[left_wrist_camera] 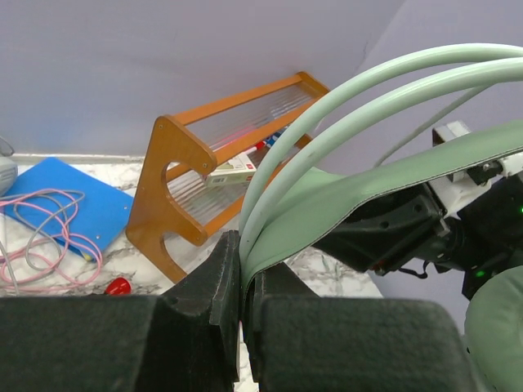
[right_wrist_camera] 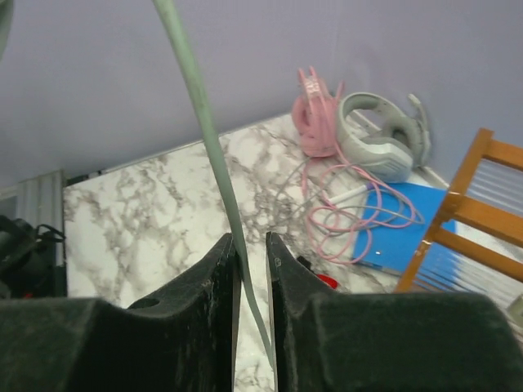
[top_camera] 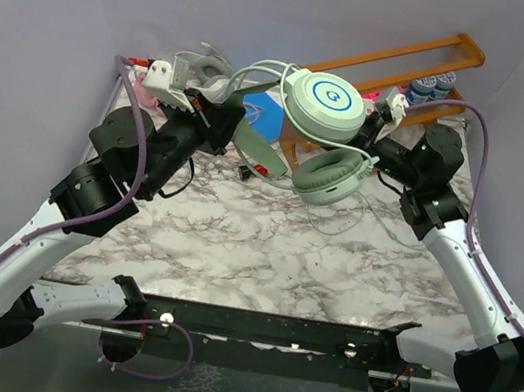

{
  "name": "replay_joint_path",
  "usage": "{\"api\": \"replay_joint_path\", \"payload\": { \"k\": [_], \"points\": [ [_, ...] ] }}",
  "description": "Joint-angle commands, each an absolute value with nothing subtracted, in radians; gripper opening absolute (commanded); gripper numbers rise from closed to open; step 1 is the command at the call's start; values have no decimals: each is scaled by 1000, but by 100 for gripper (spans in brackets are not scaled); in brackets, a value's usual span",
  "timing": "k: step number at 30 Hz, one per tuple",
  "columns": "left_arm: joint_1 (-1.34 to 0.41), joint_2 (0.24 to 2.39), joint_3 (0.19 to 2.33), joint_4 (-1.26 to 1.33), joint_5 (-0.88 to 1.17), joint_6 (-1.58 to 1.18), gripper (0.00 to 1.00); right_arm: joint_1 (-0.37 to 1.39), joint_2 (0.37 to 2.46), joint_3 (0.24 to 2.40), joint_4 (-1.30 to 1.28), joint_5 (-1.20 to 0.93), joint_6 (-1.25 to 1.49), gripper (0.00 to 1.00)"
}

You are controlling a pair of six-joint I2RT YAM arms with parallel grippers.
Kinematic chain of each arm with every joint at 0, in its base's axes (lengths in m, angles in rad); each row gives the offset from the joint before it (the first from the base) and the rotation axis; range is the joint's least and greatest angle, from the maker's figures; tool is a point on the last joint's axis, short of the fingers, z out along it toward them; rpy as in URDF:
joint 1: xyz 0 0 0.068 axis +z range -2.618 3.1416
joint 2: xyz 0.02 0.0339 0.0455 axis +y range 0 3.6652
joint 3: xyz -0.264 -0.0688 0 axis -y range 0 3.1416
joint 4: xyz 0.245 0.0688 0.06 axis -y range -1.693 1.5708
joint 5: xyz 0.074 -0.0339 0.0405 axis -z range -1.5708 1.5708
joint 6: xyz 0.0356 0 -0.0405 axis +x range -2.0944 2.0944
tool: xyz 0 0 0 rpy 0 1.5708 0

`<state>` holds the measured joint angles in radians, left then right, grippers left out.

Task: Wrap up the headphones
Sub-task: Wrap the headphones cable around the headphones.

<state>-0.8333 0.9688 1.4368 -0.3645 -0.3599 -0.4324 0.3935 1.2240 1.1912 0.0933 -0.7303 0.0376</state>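
Observation:
The mint green headphones (top_camera: 326, 103) hang above the back of the table, one cup facing up and the other cup (top_camera: 330, 175) below it. My left gripper (top_camera: 229, 109) is shut on their green headband strap (left_wrist_camera: 368, 180), just under the two pale tubes (left_wrist_camera: 327, 114). My right gripper (right_wrist_camera: 250, 245) stands slightly open at the right of the cups. The thin green cable (right_wrist_camera: 200, 106) runs between its fingers, lying against the left one with a gap on the other side. The pink headphones (right_wrist_camera: 315, 122) and the silver-grey headphones (right_wrist_camera: 376, 135) lie by the back wall.
A wooden rack (top_camera: 407, 64) stands at the back right with cans (top_camera: 431, 87) on it. A blue pad (right_wrist_camera: 409, 224) carries loose pink and grey cable (left_wrist_camera: 41, 237). A small red-and-black object (top_camera: 258, 170) lies under the held headset.

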Motion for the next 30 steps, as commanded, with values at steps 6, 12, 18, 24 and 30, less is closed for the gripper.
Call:
{"api": "replay_joint_path", "payload": {
  "k": [6, 12, 18, 24, 30],
  "points": [
    [-835, 974, 1515, -260, -333, -493, 0, 394, 1233, 1054, 409, -881, 173, 36],
    [-835, 994, 1547, -286, -288, -481, 0, 394, 1315, 1034, 663, -895, 216, 45],
    [-835, 1032, 1613, -336, -273, -481, 0, 394, 1417, 1049, 879, -942, 287, 72],
    [-835, 1073, 1681, -373, -274, -471, 0, 394, 1420, 1025, 933, -1034, 301, 83],
    [-835, 1084, 1684, -376, -272, -474, 0, 394, 1263, 1039, 410, -786, -93, 84]
  ]
}}
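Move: The right hand's barely parted fingers still have the headphones cable running between them, practically at the hand point. From there the lower ear cup hangs about 11 cm back, 2 cm left and 7 cm above, and the upper cup roughly 7 cm back, 4 cm left and 13 cm above. For the left hand, which keeps the headband pinched, that bit of cable is about 7 cm ahead, 14 cm to the right and 9 cm below. Leftward beneath the raised headphones, the right hand works about 3 cm in a small curve, first dipping back and down, then coming forward again, while it swings some 15 degrees counter-clockwise, its fingertips lift and its fingers spread wide, letting go of the cable. The left hand keeps its pinch on the headband and carries the headphones up about 4 cm and slightly right. ##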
